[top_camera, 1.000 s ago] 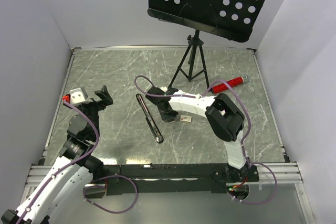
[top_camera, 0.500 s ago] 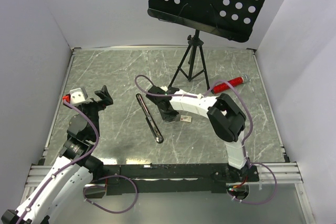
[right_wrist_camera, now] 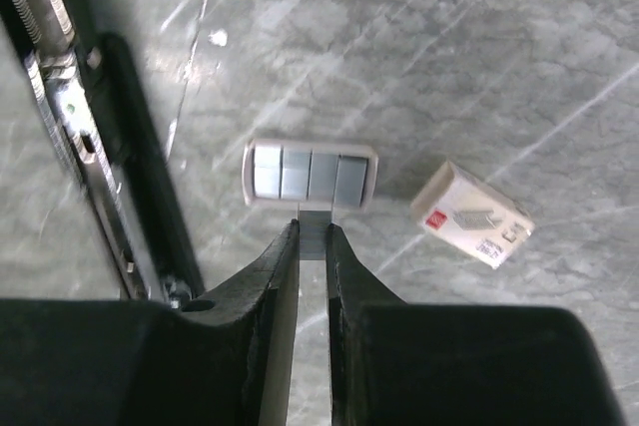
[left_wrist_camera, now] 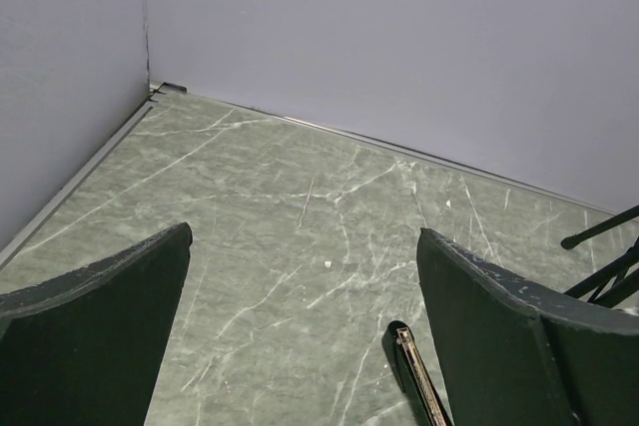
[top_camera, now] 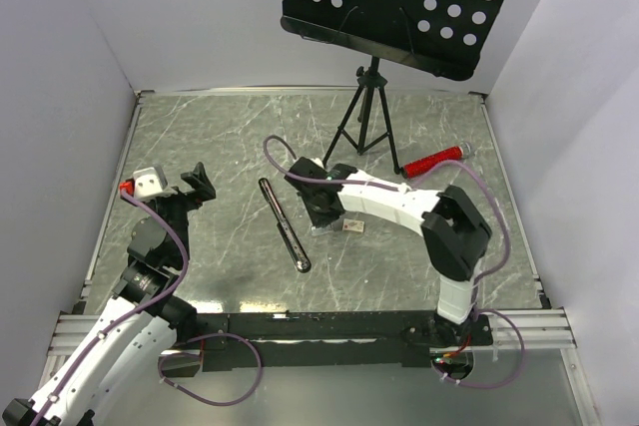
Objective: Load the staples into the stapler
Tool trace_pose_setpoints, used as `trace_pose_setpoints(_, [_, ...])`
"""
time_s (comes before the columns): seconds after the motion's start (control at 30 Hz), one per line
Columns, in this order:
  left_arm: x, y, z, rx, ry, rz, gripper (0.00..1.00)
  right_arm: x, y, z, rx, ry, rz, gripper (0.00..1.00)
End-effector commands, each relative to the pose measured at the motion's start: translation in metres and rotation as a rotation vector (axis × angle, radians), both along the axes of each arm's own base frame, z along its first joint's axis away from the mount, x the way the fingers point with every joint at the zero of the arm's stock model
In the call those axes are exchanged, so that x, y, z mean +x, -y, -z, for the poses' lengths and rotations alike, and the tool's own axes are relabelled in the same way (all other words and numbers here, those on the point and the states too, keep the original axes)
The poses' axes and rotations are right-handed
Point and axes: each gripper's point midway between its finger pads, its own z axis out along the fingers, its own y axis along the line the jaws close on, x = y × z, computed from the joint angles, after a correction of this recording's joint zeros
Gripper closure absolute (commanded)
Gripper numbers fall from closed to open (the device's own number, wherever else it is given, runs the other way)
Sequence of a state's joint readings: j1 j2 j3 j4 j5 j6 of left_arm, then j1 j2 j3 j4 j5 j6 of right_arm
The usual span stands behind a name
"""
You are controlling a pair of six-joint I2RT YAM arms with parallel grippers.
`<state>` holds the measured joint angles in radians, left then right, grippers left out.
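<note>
The stapler (top_camera: 285,223) lies opened out flat as a long black bar with a metal channel, left of centre; it also shows in the right wrist view (right_wrist_camera: 70,127), and its tip shows in the left wrist view (left_wrist_camera: 419,376). My right gripper (right_wrist_camera: 313,231) is shut on the staples (right_wrist_camera: 313,224), a small grey strip pinched between its fingertips. It hangs just above a little white tray (right_wrist_camera: 311,173) holding several more strips. From above, the right gripper (top_camera: 321,209) is just right of the stapler. My left gripper (top_camera: 195,184) is open and holds nothing, well left of the stapler.
A small tan-and-white staple box (right_wrist_camera: 471,214) lies right of the tray, also seen from above (top_camera: 351,226). A black music stand tripod (top_camera: 367,117) stands at the back, with a red cylinder (top_camera: 436,159) to its right. Walls enclose the table.
The right arm's elbow swung to the right and its gripper shifted slightly right, its jaws narrowing onto the staple strip. The left arm has not moved.
</note>
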<state>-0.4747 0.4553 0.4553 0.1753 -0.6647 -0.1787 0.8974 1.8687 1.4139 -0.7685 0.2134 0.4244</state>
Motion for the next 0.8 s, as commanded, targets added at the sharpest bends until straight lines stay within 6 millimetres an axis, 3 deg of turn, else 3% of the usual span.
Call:
trace_pose_setpoints(0.0, [-0.001, 0.003, -0.012, -0.022, 0.039, 0.021, 0.01, -0.014, -0.010, -0.033, 0.110, 0.039, -0.087, 0.91])
trace_pose_setpoints(0.1, [-0.002, 0.002, -0.013, -0.025, 0.042, 0.021, 0.01, -0.031, -0.007, -0.029, 0.128, 0.004, -0.130, 0.91])
trace_pose_setpoints(0.33, [-0.004, 0.002, -0.015, -0.034, 0.050, 0.023, 0.01, -0.078, 0.009, 0.007, 0.121, -0.118, -0.173, 0.90])
trace_pose_setpoints(0.57, [-0.004, 0.003, -0.015, -0.039, 0.050, 0.030, 0.00, -0.084, 0.003, 0.011, 0.120, -0.115, -0.145, 0.90])
trace_pose_setpoints(0.77, [-0.005, 0.003, -0.016, -0.042, 0.052, 0.032, 0.01, -0.079, -0.007, -0.004, 0.157, -0.080, -0.100, 0.91])
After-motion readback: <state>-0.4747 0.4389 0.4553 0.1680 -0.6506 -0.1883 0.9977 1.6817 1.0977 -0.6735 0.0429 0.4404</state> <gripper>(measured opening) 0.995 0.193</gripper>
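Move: The right hand, holding a strip of staples about 5 cm above the table, has the opened stapler's near end roughly 7 cm back and 3 cm to its left, with the stapler running forward and left from there. The staple tray is almost below, about 1 cm ahead, and the staples box some 2 cm ahead and 7 cm right. From the idle left hand the near end lies about 8 cm back, 25 cm right and far below. Still pinching the strip between nearly shut fingertips, the right hand swings back about 9 cm, away from the staple tray and towards the stapler's near end. It first rises 1.5 cm, then sinks about 4 cm and levels off just right of that end, drifting slightly right on the way. The wrist tips about 10 degrees nearer to straight down and turns a little counter-clockwise. ##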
